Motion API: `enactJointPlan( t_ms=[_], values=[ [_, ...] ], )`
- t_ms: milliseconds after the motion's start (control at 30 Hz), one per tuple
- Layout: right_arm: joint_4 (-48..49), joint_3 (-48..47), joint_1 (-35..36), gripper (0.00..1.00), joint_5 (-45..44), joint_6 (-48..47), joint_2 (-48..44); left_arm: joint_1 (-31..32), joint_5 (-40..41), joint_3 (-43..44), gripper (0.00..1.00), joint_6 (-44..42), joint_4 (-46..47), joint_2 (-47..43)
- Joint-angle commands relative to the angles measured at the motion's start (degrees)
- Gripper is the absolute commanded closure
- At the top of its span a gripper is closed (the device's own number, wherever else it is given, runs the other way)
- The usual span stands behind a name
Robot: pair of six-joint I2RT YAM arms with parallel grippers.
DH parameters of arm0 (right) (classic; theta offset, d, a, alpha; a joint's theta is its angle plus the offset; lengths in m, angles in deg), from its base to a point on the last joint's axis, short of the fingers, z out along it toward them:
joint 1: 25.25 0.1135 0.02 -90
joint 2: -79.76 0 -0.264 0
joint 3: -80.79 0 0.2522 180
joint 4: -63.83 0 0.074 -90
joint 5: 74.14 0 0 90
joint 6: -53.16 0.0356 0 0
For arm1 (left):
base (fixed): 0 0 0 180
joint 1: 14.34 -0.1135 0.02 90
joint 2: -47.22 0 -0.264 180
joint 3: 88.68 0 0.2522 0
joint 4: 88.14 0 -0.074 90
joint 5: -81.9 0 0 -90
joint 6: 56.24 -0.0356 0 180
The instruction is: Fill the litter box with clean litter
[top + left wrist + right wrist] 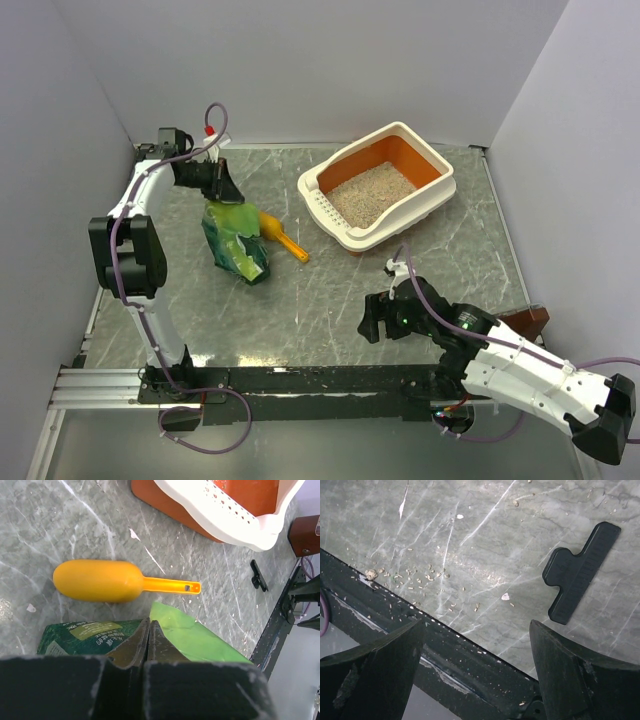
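Note:
The litter box (437, 190), cream outside and orange inside, stands at the back right with clean litter (372, 195) spread over its floor. Its slotted rim (225, 510) shows in the left wrist view. My left gripper (222, 190) is at the back left, with its fingertips (149, 622) pressed together over the top edge of the green crinkled bag (236, 243). The bag (200, 640) spreads to both sides of the jaws. My right gripper (372, 325) hangs open over the table's front edge with nothing between its fingers (380, 660).
A yellow-orange scoop (280, 235) (100, 580) lies between the bag and the box. A black clip (580, 575) lies on the table near the right gripper. Spilled granules (420, 575) dot the marble by the black front rail (470, 665). A brown block (527, 322) sits at the right edge.

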State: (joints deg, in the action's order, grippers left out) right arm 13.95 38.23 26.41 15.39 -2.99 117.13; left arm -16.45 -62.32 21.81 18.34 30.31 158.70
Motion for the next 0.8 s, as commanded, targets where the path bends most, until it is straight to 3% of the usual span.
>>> enactJointPlan(
  t_ms=[0, 233, 533, 700, 767],
  values=[
    [0.08, -0.65, 0.55, 0.08, -1.64, 0.87, -0.45, 0.26, -3.53, 0.04, 0.99, 0.56, 0.14, -2.84],
    [3.33, -6.61, 0.55, 0.05, -2.25, -1.94, 3.23, 0.26, -2.91, -1.71, 0.99, 4.34, 6.30, -8.64],
    [14.04, -31.29, -1.56, 0.05, 1.69, -5.10, 27.38, 1.67, 0.15, -2.60, 0.99, 9.51, 10.60, -10.58],
    [27.03, -36.95, -6.30, 0.05, 12.23, -4.23, 37.85, 5.97, 19.03, -7.50, 0.98, 19.62, 20.09, -17.95],
    [34.07, -37.03, -7.71, 0.05, 15.84, -3.44, 41.10, 7.46, 28.15, -10.06, 0.91, 22.70, 22.90, -22.08]
  ],
)
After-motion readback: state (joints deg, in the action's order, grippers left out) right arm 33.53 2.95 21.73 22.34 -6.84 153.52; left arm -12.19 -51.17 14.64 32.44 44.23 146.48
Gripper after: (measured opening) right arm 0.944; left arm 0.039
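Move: The litter bag, its top edge already pinched in the left fingers, has its middle about 16 cm ahead of the open right hand, 29 cm to its left and just below its height. From that hand the yellow scoop lies 15 cm ahead and 20 cm left, the litter box 26 cm ahead, and the black clip 2 cm ahead, 4 cm right. From the left hand, the litter box is some 29 cm right and 4 cm ahead. The bag's green top edge stays pinched in the shut left fingers, drawn up about 6 cm and then eased down by one, the wrist tipping slightly up. After a brief pause the right hand leaves the spot by the clip, rising some 15 cm while swinging nearly as far left and forward towards the bag, rolling about 15 degrees with its left side up, fingers wide open and touching nothing. ##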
